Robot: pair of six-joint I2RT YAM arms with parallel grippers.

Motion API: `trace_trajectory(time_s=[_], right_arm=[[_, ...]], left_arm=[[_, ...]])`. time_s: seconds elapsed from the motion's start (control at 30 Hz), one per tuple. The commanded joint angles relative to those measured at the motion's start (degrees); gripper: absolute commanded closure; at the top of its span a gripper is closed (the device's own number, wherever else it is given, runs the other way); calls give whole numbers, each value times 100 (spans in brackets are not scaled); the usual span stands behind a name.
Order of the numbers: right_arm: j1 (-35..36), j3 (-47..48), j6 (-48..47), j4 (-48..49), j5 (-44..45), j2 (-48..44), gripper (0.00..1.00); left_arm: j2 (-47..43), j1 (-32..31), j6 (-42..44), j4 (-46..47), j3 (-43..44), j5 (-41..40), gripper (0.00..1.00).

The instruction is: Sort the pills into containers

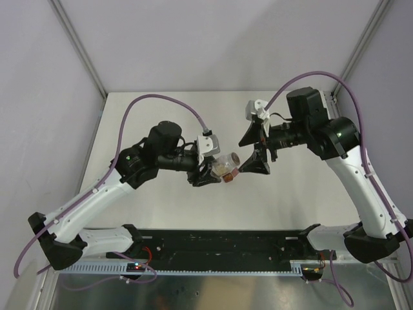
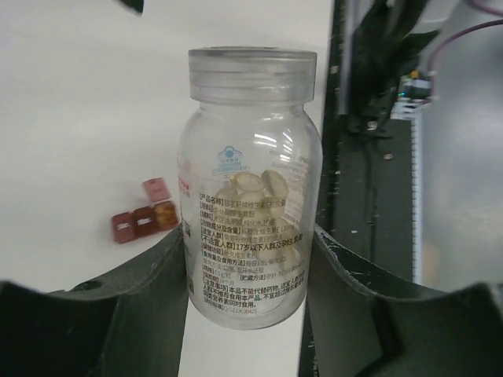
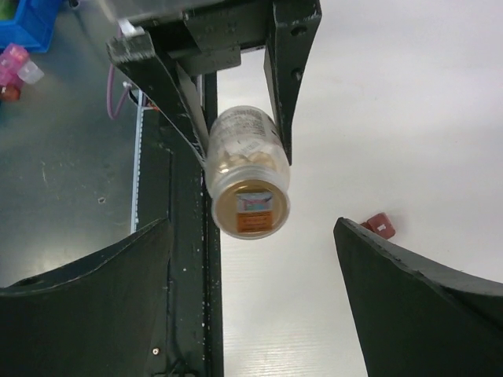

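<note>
My left gripper (image 2: 250, 314) is shut on a clear pill bottle (image 2: 250, 196), which it holds by the lower body with the clear cap still on. Pale yellowish pills (image 2: 263, 188) lie inside it. The bottle (image 1: 224, 166) hangs above the table's middle, lying sideways with its cap towards the right arm. The containers (image 2: 144, 218), a dark red strip of three compartments, lie on the white table; one lid stands open. My right gripper (image 3: 251, 267) is open wide just short of the bottle's cap (image 3: 250, 206) and touches nothing. The containers (image 3: 379, 225) peek out beside its right finger.
A black rail (image 1: 219, 245) runs along the near edge, with a bare metal sheet (image 3: 63, 181) past it. A blue bin (image 3: 31, 20) and small pink items (image 3: 16, 63) lie out on that sheet. Grey walls (image 1: 71, 45) close in the white table (image 1: 193, 110).
</note>
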Motion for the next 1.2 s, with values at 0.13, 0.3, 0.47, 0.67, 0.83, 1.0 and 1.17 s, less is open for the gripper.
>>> trace_trajectory(time_s=[0.13, 0.3, 0.47, 0.67, 0.83, 1.0, 1.17], right_arm=[[331, -65, -465, -217, 198, 67, 14], [388, 11, -415, -238, 78, 176, 30], [395, 11, -321, -236, 25, 272, 59], [273, -65, 18, -91, -66, 429, 84], [56, -89, 424, 151, -424, 634, 91], [-301, -184, 1305, 613, -890, 979, 91], [-781, -593, 2719, 1570, -1650, 1561, 81]], left_arm=[[149, 175, -346, -92, 396, 1455, 100], [224, 172, -347, -117, 432, 1489, 100], [248, 174, -337, -116, 466, 1330, 100], [267, 166, -334, -113, 587, 676, 100], [244, 100, -259, -111, 605, -133, 100], [214, -363, 92, 18, 537, -1977, 100], [255, -1199, 877, 819, 117, -4643, 100]])
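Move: The left gripper already holds the pill bottle, its cap about 5 cm to the right of that hand, 1 cm ahead and some 3 cm higher. From the open right gripper, the cap lies about 2 cm to the left, 1 cm ahead and 2 cm lower. The pill box on the table is roughly 10 cm ahead of the right hand, 5 cm to its left and 35 cm below; from the left hand, 11 cm ahead, 4 cm right and 28 cm below. Ease the right gripper down and a little left over the bottle's cap and close its wide-open fingers on the cap's sides, while the left, keeping its hold on the bottle, draws back about 2 cm. Then swing both hands forward some 6 cm together, the right also sinking, and roll the wrists opposite ways about the bottle's long axis, roughly 20 degrees each, to twist the cap. ##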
